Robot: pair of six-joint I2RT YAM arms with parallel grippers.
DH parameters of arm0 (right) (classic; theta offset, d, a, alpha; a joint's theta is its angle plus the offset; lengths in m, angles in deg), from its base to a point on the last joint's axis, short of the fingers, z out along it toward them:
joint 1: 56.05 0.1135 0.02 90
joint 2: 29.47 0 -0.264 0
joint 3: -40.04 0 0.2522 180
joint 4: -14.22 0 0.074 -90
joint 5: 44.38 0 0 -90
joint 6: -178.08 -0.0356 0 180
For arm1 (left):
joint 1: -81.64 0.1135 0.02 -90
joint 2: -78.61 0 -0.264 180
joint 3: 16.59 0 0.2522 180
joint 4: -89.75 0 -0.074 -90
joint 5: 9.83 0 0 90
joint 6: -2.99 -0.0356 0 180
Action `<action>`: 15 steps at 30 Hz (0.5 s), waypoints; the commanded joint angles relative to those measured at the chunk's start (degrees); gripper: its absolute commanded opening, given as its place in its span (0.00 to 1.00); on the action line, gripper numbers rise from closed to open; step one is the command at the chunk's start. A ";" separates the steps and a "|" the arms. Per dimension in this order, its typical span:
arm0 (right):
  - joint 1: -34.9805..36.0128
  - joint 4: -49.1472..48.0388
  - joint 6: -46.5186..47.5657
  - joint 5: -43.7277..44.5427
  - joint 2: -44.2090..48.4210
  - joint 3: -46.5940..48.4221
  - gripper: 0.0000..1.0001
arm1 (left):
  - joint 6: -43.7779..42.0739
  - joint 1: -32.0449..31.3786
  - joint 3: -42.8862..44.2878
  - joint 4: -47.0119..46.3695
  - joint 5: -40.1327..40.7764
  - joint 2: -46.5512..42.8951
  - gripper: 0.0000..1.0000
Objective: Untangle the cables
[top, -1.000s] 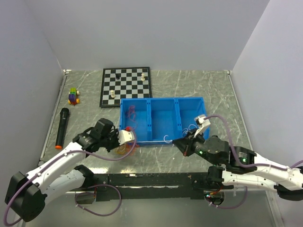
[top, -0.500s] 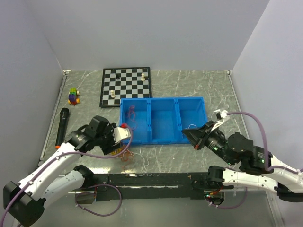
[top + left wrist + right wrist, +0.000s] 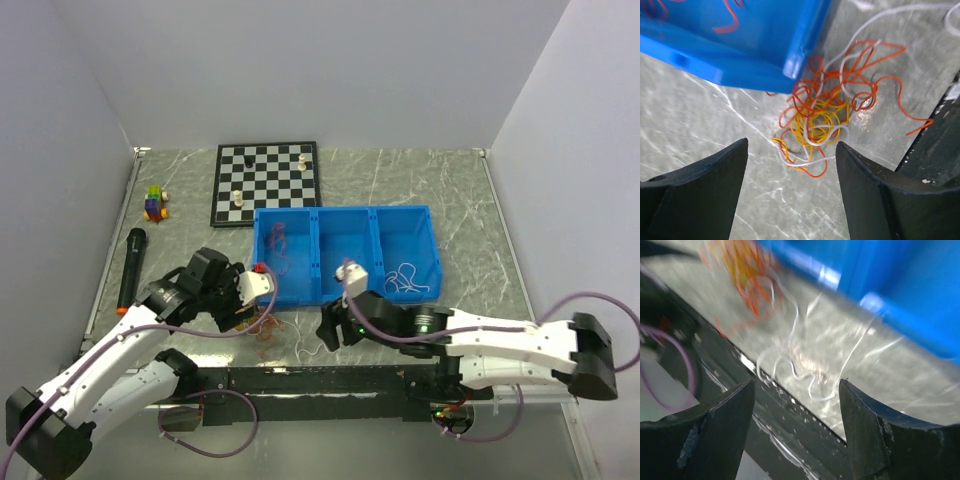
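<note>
A tangle of orange, yellow and white cables [image 3: 822,112] lies on the table at the blue bin's front left corner; it also shows in the top view [image 3: 265,325]. My left gripper [image 3: 790,147] is open and empty just above and short of it, shown in the top view [image 3: 243,308]. A loose white cable [image 3: 800,370] trails from the tangle along the table's front edge. My right gripper [image 3: 796,385] is open and empty over that white cable, in front of the bin [image 3: 328,330]. White cables [image 3: 405,280] lie in the bin's right compartment, a red cable [image 3: 278,245] in its left.
The blue three-compartment bin [image 3: 345,297] stands mid-table. A chessboard [image 3: 265,183] with a few pieces lies behind it. A black microphone [image 3: 131,270] and a small toy [image 3: 155,204] are at the left. A black rail [image 3: 320,380] runs along the near edge.
My right arm carried a white cable to the bin's right compartment, let it go, then swung left to the bin's front. My left gripper drew back a little from the tangle.
</note>
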 commanded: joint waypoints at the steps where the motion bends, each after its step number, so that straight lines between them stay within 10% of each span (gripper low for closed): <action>1: 0.95 -10.44 0.58 -6.44 -6.84 0.97 0.75 | 1.68 0.19 -3.47 -5.91 2.34 -0.38 0.75; 15: 3.32 -14.76 0.85 -9.61 -25.22 4.93 0.67 | 2.65 3.00 -5.40 -12.25 0.24 5.42 0.73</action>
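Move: The loose white cable end by the table's front edge lies about 2 cm back from the right hand, 5 cm to its left and some 13 cm below. The tangle is about 5 cm ahead, 15 cm left of that hand; the blue tray's middle some 20 cm ahead, 4 cm right; the white cable in the tray 15 cm ahead, 17 cm right. From the left hand, the tangle lies about 6 cm right, 1 cm back, 10 cm below. Down and to the left, about 7 and 6 cm and drawing slightly back, the open right hand drops towards the loose white end at the table's front edge, turning some 10 degrees counter-clockwise. The open left hand first sinks about 3 cm beside the tangle, then slides 2 cm forward. Neither hand grips anything. ##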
